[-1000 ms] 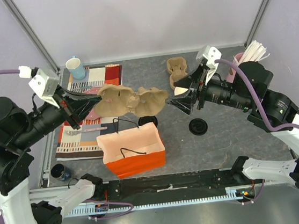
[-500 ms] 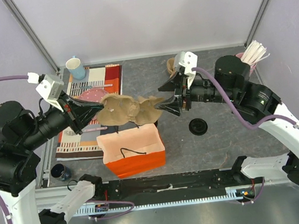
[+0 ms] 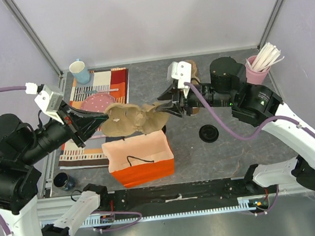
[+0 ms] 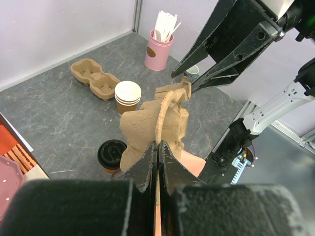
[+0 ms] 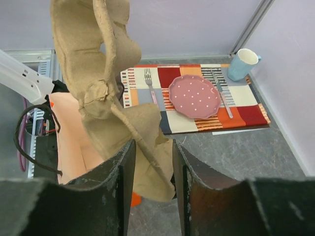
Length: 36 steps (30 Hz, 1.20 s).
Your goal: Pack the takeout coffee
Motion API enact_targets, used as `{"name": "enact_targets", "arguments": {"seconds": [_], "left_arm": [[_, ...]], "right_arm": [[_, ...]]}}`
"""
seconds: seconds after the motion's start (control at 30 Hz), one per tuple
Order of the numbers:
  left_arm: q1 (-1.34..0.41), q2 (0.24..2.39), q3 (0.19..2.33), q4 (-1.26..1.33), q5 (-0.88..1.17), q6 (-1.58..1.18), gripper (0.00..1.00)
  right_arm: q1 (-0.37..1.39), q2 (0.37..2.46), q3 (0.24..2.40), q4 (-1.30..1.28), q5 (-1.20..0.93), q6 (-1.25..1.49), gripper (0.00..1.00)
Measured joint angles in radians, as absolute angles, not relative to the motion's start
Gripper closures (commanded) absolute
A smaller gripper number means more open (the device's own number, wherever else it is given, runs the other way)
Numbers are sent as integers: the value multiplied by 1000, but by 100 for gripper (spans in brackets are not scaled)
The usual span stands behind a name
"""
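Observation:
My left gripper point(image 3: 102, 120) point(image 4: 158, 143) is shut on the near edge of a brown pulp cup carrier point(image 3: 129, 118) point(image 4: 157, 123) point(image 5: 98, 59), holding it in the air over the orange paper bag point(image 3: 143, 165) point(image 5: 74, 142). My right gripper point(image 3: 165, 108) point(image 5: 151, 145) straddles the carrier's other end, jaws still apart with a gap on one side. The takeout coffee point(image 4: 112, 155), a brown cup with a black lid, stands on the table below the carrier; in the top view the carrier mostly hides it.
A stack of lidless cups point(image 4: 127, 96), a second carrier point(image 4: 93, 78) and a pink straw holder point(image 3: 254, 70) stand at the back right. Another black-lidded cup stands right of the bag. Placemat with pink plate point(image 3: 99, 102) and blue mug point(image 3: 79, 71) at left.
The right arm has swung left to the carrier's far end, and its jaws have narrowed around that edge. The left gripper has kept its hold, shifting the carrier slightly.

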<state>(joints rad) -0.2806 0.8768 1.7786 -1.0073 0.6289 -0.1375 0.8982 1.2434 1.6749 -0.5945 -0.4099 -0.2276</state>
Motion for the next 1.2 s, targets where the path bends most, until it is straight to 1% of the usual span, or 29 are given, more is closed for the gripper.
{"name": "enact_targets", "arguments": {"seconds": [0.07,0.2,0.27,0.3,0.33,0.4,0.43,0.5,0.53,0.6,0.63,0.67,0.73,0.77,0.83,0.87,0.93,0.97,1.2], "left_arm": [[-281,877,1779,-1007,630,-138,98],[-281,877,1776,-1005,629,-140,98],[-281,877,1772,-1001,628,-144,98],[-281,878,1770,-1000,629,-146,98],[-281,879,1769,-999,629,-149,98],[-281,882,1768,-997,629,-152,98],[-281,883,1768,-996,629,-153,98],[-281,884,1766,-994,627,-154,98],[-281,884,1764,-992,626,-154,98],[-279,883,1759,-991,620,-154,98],[-278,882,1754,-990,612,-154,98],[-277,881,1751,-989,606,-154,94],[-276,879,1739,-989,590,-153,84],[-276,876,1732,-989,580,-152,75],[-276,871,1721,-994,566,-148,66],[-276,867,1716,-995,556,-145,59],[-276,859,1710,-999,535,-137,53],[-276,854,1707,-1000,524,-132,47],[-276,808,1687,-1007,411,-91,38]], "right_arm": [[902,1251,1675,-602,-410,-246,60],[907,1262,1675,-611,-413,-264,57],[914,1269,1676,-613,-413,-268,59],[920,1273,1678,-615,-410,-270,62],[924,1277,1678,-615,-409,-271,68],[936,1286,1684,-616,-397,-278,75],[941,1291,1687,-615,-390,-281,81],[945,1294,1691,-616,-380,-286,84],[945,1294,1693,-618,-375,-286,88],[945,1294,1702,-623,-365,-287,93],[945,1294,1708,-627,-362,-287,98],[945,1294,1714,-633,-361,-287,100],[945,1294,1725,-650,-360,-288,100],[945,1294,1729,-659,-360,-289,100],[945,1294,1736,-679,-361,-293,100],[945,1294,1739,-690,-364,-294,100],[945,1295,1744,-712,-373,-298,100],[945,1298,1752,-730,-387,-302,100],[949,1321,1788,-803,-464,-328,100]]}}
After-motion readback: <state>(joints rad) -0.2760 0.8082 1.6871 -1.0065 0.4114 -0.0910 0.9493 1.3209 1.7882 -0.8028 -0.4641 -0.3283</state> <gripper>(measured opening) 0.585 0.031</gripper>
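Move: The cup holder is held up in the air, still pinched at its left end by the left hand; its middle is about 7 cm to the right of that hand. From the open right hand the holder's middle lies some 7 cm to the left, 3 cm back and slightly higher. Below the right hand, the paper bag stands about 9 cm back, 8 cm left and 34 cm down, and the lidded cup some 4 cm ahead, 3 cm left and 40 cm down. Leftward and slightly down, about 2 cm, the right hand eases onto the cup holder and closes from half open to shut, pinching its rim towards the right end. Only then do the left fingers open and let go, that hand drawing off some 3 cm left, a little forward and down, turning about 10 degrees counter-clockwise, while the right carries the holder back and down about 2 cm. ##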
